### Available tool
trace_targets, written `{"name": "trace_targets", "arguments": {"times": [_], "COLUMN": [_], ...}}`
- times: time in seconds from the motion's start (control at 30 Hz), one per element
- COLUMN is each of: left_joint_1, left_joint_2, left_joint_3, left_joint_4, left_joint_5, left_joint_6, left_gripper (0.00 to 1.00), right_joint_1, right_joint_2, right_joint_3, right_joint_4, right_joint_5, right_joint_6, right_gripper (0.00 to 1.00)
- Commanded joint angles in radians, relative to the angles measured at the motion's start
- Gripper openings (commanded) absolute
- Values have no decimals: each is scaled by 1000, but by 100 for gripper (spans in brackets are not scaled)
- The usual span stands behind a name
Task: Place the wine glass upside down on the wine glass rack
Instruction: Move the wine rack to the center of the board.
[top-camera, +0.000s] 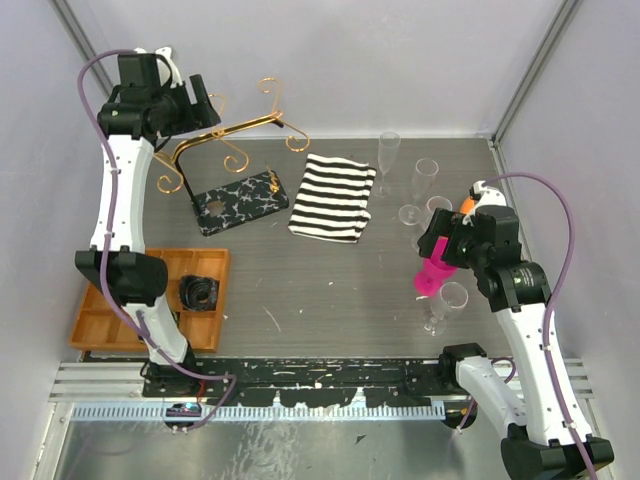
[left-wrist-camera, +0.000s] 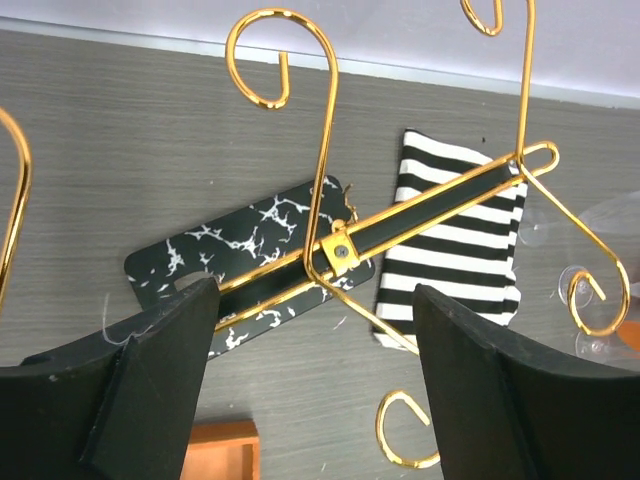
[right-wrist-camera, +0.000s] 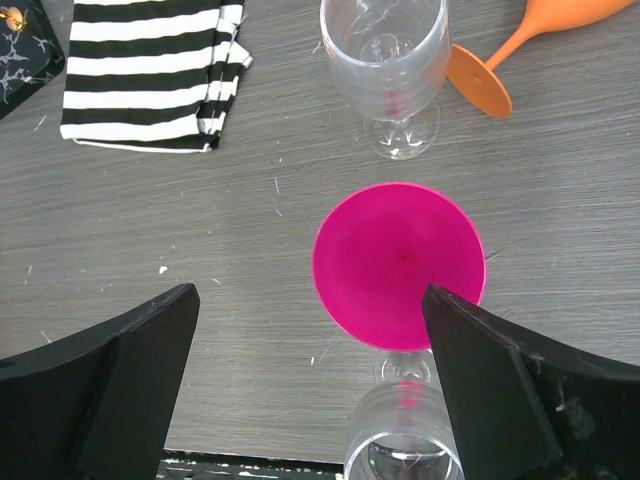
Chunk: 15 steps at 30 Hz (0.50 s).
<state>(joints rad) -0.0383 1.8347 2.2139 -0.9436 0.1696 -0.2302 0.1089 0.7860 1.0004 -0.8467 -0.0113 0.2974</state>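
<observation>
The wine glass rack stands at the back left, its gold wire frame (top-camera: 232, 128) rising from a black marbled base (top-camera: 240, 200). My left gripper (top-camera: 208, 108) hovers open above it. In the left wrist view the gold wire (left-wrist-camera: 322, 180) and base (left-wrist-camera: 240, 240) lie below the left gripper (left-wrist-camera: 315, 290), untouched. A pink wine glass (top-camera: 433, 276) stands upright at the right. My right gripper (top-camera: 441, 252) hangs open over it. In the right wrist view the pink wine glass's rim (right-wrist-camera: 398, 262) sits close to the right finger of the right gripper (right-wrist-camera: 308, 300), which is empty.
A black-and-white striped cloth (top-camera: 333, 197) lies beside the rack base. Several clear glasses (top-camera: 425, 178) stand around the pink one, one close in front (right-wrist-camera: 405, 440) and one behind (right-wrist-camera: 385, 60). An orange glass (right-wrist-camera: 530, 25) lies on its side. An orange tray (top-camera: 100, 322) sits front left.
</observation>
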Motion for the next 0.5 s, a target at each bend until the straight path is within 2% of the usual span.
{"name": "trace_targets", "arguments": {"times": [0.0,0.3,0.47], "left_joint_1": [2,-7,-29], "left_joint_2": [72,161,206], "left_joint_3": [90,165,219], "left_joint_4": [-37,-41,-59], "left_joint_5": [39,42,-11], "left_joint_6": [-27,-39,-36], "left_gripper": [82,70,67], "right_joint_1": [-5,-5,-5], "right_joint_2": [-2,10,9], "right_joint_3": [6,6,0], "right_joint_4": [32,38,37], "right_joint_5": [-15,-15,-7], "right_joint_6": [-3,-6,-7], "right_gripper": [100,100,100]}}
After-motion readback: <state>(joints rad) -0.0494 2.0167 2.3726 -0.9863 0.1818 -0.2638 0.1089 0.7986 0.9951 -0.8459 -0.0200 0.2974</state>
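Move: The wine rack's top bar, at its middle bracket, lies about 5 cm ahead of the left hand, 3 cm to its right and 5 cm lower. The middle hook's far scroll stands some 11 cm ahead and 2 cm left, about level in height. Down on the table, the rack's marbled base is roughly 10 cm ahead and 4 cm right, the striped towel 12 cm ahead and 30 cm right. From the right hand, the bar is about 28 cm ahead and 52 cm left, 7 cm higher. Bring the left gripper forward and down in about equal parts, some 5 cm in all and easing slightly right, to close in on the rack's bar at its middle bracket. Tip the fingers down a few degrees and draw them in from nearly wide open to about two thirds, without gripping yet. ##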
